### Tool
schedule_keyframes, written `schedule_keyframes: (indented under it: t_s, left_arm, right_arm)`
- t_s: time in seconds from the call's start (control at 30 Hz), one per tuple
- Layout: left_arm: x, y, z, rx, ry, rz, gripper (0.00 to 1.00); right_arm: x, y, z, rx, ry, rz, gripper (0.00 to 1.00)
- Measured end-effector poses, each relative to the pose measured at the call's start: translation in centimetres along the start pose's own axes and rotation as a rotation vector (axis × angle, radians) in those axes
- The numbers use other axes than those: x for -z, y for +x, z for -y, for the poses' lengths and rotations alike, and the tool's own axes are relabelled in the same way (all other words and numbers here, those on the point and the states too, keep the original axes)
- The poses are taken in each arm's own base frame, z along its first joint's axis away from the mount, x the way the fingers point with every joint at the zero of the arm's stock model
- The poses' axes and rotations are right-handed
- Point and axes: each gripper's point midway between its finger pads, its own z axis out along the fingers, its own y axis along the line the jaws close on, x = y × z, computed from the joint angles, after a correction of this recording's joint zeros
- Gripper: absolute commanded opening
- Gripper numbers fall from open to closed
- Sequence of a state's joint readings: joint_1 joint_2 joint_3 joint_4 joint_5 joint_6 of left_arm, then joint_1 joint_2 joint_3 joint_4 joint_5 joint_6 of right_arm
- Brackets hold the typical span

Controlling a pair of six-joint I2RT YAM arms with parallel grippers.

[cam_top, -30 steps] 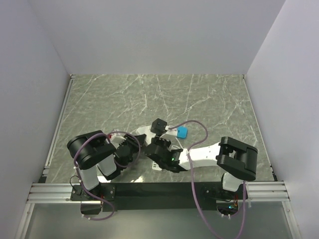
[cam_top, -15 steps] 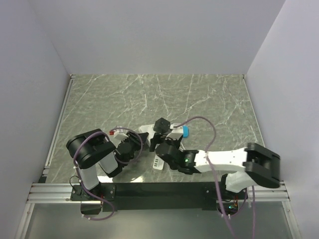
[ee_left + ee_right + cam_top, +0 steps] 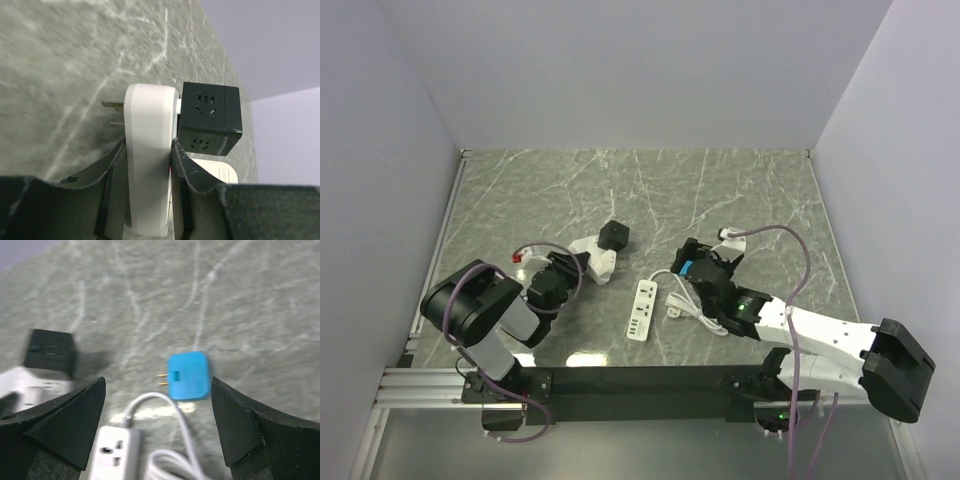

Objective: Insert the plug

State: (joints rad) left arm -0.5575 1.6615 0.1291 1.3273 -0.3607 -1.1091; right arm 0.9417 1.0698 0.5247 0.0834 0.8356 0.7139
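My left gripper (image 3: 570, 272) (image 3: 149, 145) is shut on a white adapter (image 3: 595, 262) (image 3: 150, 120), pinching its flat sides. Metal prongs (image 3: 113, 105) stick out of one face of the adapter. A black cube socket (image 3: 614, 236) (image 3: 210, 117) sits tight against the opposite face. My right gripper (image 3: 703, 272) (image 3: 158, 390) is open and holds nothing. It hovers over a blue plug (image 3: 688, 268) (image 3: 189, 375) lying flat on the table with its two prongs pointing left. In the right wrist view the cube (image 3: 50, 355) appears at the far left.
A white power strip (image 3: 642, 308) (image 3: 114, 452) lies between the arms, its white cable (image 3: 695, 305) (image 3: 175, 440) coiled beside the right gripper. Another flat white piece (image 3: 215, 167) lies under the cube. White walls enclose the marble table (image 3: 650, 190).
The right gripper has opened and its arm has swung back to the right, away from the cube. The left gripper has carried the adapter and cube leftward. The power strip is now uncovered.
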Motion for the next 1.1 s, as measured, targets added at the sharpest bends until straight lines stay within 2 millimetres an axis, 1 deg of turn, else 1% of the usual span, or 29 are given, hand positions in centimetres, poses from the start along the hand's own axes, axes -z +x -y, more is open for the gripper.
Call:
schedule_keyframes:
  t_s: [0.07, 0.13, 0.2, 0.3, 0.37, 0.4, 0.43, 0.47, 0.5, 0.53, 0.6, 0.63, 0.67, 0.73, 0.9, 1.1]
  left_arm:
    - [-0.2, -0.8, -0.4, -0.011, -0.015, 0.014, 0.00]
    - [-0.5, -1.5, -0.7, -0.018, -0.026, 0.022, 0.00]
    - [-1.0, -2.1, -0.9, -0.021, -0.033, 0.024, 0.00]
    - [-1.8, -3.0, -1.2, -0.026, -0.040, 0.022, 0.00]
    - [-2.0, -3.3, -1.4, -0.025, -0.043, 0.018, 0.08]
    - [-2.1, -3.4, -1.4, -0.026, -0.042, 0.014, 0.14]
    - [-2.2, -3.5, -1.4, -0.029, -0.041, 0.010, 0.26]
    - [-2.3, -3.5, -1.4, -0.033, -0.041, 0.005, 0.34]
    - [-2.4, -3.5, -1.4, -0.037, -0.040, 0.002, 0.45]
    - [-2.4, -3.5, -1.4, -0.044, -0.040, -0.001, 0.61]
    - [-2.5, -3.2, -2.1, -0.071, -0.065, -0.015, 0.72]
    - [-2.4, -3.0, -2.7, -0.083, -0.089, -0.027, 0.94]
    - [-2.3, -2.8, -3.3, -0.099, -0.110, -0.040, 0.97]
    - [-2.3, -3.3, -2.6, -0.103, -0.099, -0.025, 1.00]
    - [-1.7, -3.9, -2.5, -0.128, -0.118, -0.020, 0.99]
    - [-0.8, -5.3, -1.3, -0.152, -0.112, 0.011, 0.99]
  right_arm:
    - [-0.8, 0.5, 1.5, 0.019, 0.035, -0.018, 0.91]
    - [-1.6, 1.3, 2.5, 0.042, 0.064, -0.044, 0.92]
    - [-2.4, 2.4, 3.4, 0.075, 0.092, -0.078, 0.92]
    - [-3.1, 4.4, 4.3, 0.134, 0.119, -0.134, 0.93]
    - [-3.4, 5.6, 4.7, 0.173, 0.126, -0.168, 0.93]
    - [-3.5, 6.1, 4.9, 0.191, 0.131, -0.180, 0.93]
    - [-3.6, 6.6, 5.0, 0.208, 0.134, -0.194, 0.93]
    - [-3.8, 7.0, 5.1, 0.222, 0.135, -0.206, 0.93]
    - [-3.9, 7.4, 5.1, 0.232, 0.133, -0.216, 0.93]
    - [-4.1, 7.6, 5.1, 0.241, 0.131, -0.224, 0.93]
    - [-4.5, 7.8, 5.0, 0.248, 0.126, -0.232, 0.93]
    - [-4.7, 7.8, 4.9, 0.249, 0.123, -0.233, 0.93]
    - [-4.9, 7.8, 4.9, 0.251, 0.119, -0.233, 0.93]
    - [-5.2, 7.8, 4.9, 0.250, 0.113, -0.235, 0.93]
    - [-6.2, 8.3, 4.6, 0.265, 0.101, -0.258, 0.91]
    - [-6.4, 9.1, 4.3, 0.285, 0.082, -0.287, 0.90]
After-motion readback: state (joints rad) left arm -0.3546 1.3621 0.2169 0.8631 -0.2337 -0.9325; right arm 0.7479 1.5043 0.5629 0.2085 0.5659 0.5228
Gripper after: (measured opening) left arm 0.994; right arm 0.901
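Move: The left hand still grips the white triangular socket; its set-down spot is about 3 cm ahead, 3 cm left and 5 cm below. The black cube in that socket sits some 5 cm ahead and 6 cm right of this hand, at its height. From the open, empty right hand, the blue socket lies roughly 5 cm ahead, 2 cm left and 13 cm below; at the same depth are the power strip, 6 cm back and 13 cm left, and the coiled cord, 6 cm back and 1 cm right. Still pinching the white triangular socket, the left hand carries it about 3 cm forward and 3 cm left, dips slightly as its fingers open wide and let go, then lifts roughly 3 cm clear, edging left. Meanwhile the right hand sinks some 11 cm towards the blue socket, reaching 3 cm forward, fingers wide open, tipping down and rolling its left side down; it touches nothing yet. ##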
